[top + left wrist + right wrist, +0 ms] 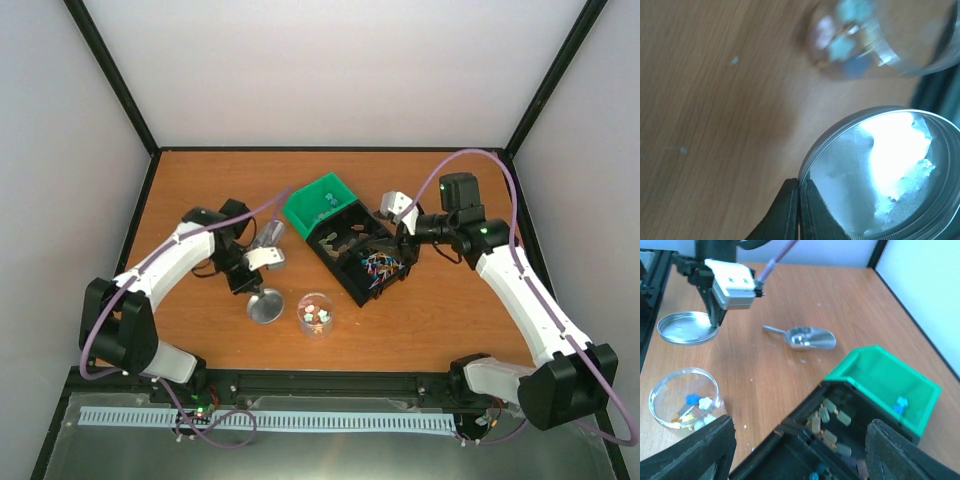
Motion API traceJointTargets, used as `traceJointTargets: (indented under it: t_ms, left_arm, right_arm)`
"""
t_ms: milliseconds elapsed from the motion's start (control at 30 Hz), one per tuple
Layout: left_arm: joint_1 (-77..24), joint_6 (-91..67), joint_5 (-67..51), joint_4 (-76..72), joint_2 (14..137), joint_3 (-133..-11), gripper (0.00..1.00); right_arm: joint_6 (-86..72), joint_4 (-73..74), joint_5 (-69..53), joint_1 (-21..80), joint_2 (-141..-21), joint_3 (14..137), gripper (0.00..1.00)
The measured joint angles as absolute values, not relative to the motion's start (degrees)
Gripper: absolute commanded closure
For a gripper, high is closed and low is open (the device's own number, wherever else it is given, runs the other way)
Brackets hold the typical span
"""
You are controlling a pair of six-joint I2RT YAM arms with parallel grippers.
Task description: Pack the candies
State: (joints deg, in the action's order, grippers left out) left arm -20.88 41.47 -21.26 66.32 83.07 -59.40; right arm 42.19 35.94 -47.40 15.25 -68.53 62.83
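Observation:
The candies are small bright pieces lying in a clear round dish on the table near the front; a few more candies lie in the green bin. My left gripper is shut on the rim of a round metal lid, just left of the dish; its fingertips pinch the rim edge. My right gripper hangs open over the black compartment box, well above it, holding nothing.
A metal scoop lies on the table behind the lid, partly under the left arm in the top view. The black box holds pale capsule-like pieces and thin coloured sticks. The green bin adjoins the box's far end.

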Motion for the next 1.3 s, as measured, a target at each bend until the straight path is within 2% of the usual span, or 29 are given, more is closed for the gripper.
traceJointTargets:
  t_ms: [200, 367, 667, 933, 1300]
  left_arm:
    - [-21.02, 42.72, -34.57, 81.01, 85.97, -75.50, 0.99]
    - [-22.55, 42.22, -44.84, 87.39, 90.28, -83.66, 0.99]
    - [-25.52, 41.15, -55.53, 91.94, 97.23, -88.62, 0.99]
    - [-25.74, 40.49, -58.67, 92.82, 99.83, -89.84, 0.99]
    - [-26.24, 39.92, -58.06, 93.10, 100.51, -89.84, 0.98]
  right_arm:
    - [47.35, 31.70, -48.03, 22.00, -66.48, 62.59, 0.40]
    - [54.59, 28.77, -46.33, 28.99, -64.90, 61.21, 0.45]
    - [68.05, 29.36, -42.61, 40.07, -64.40, 60.97, 0.51]
    - [72.84, 29.98, -39.88, 44.88, -64.47, 60.95, 0.60]
    - [74.89, 28.67, -35.94, 46.37, -64.90, 60.95, 0.91]
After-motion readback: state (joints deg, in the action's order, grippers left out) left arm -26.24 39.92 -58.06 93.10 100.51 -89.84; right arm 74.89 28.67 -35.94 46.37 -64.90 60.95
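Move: The lid hangs from my left fingertips, its middle about 3 cm back and 1 cm right of them. My open right gripper, where it is being taken, is some 26 cm to the right, 7 cm ahead and 17 cm higher. From my right hand, the lid's middle is roughly 27 cm left, 10 back and 18 below; the jar of candies is about 15 left, 8 back and 22 below, the candy tray 6 left, 5 ahead and 25 below. Keeping my pinch on the lid, I lift my left hand about 13 cm and carry it 11 cm right towards my right gripper, swinging its fingers right and back. Meanwhile my right hand sweeps back and left, some 11 cm each way, rolling about 50 degrees along its fingers, then nearly stops and closes them around the lid's far side from my left fingers. ##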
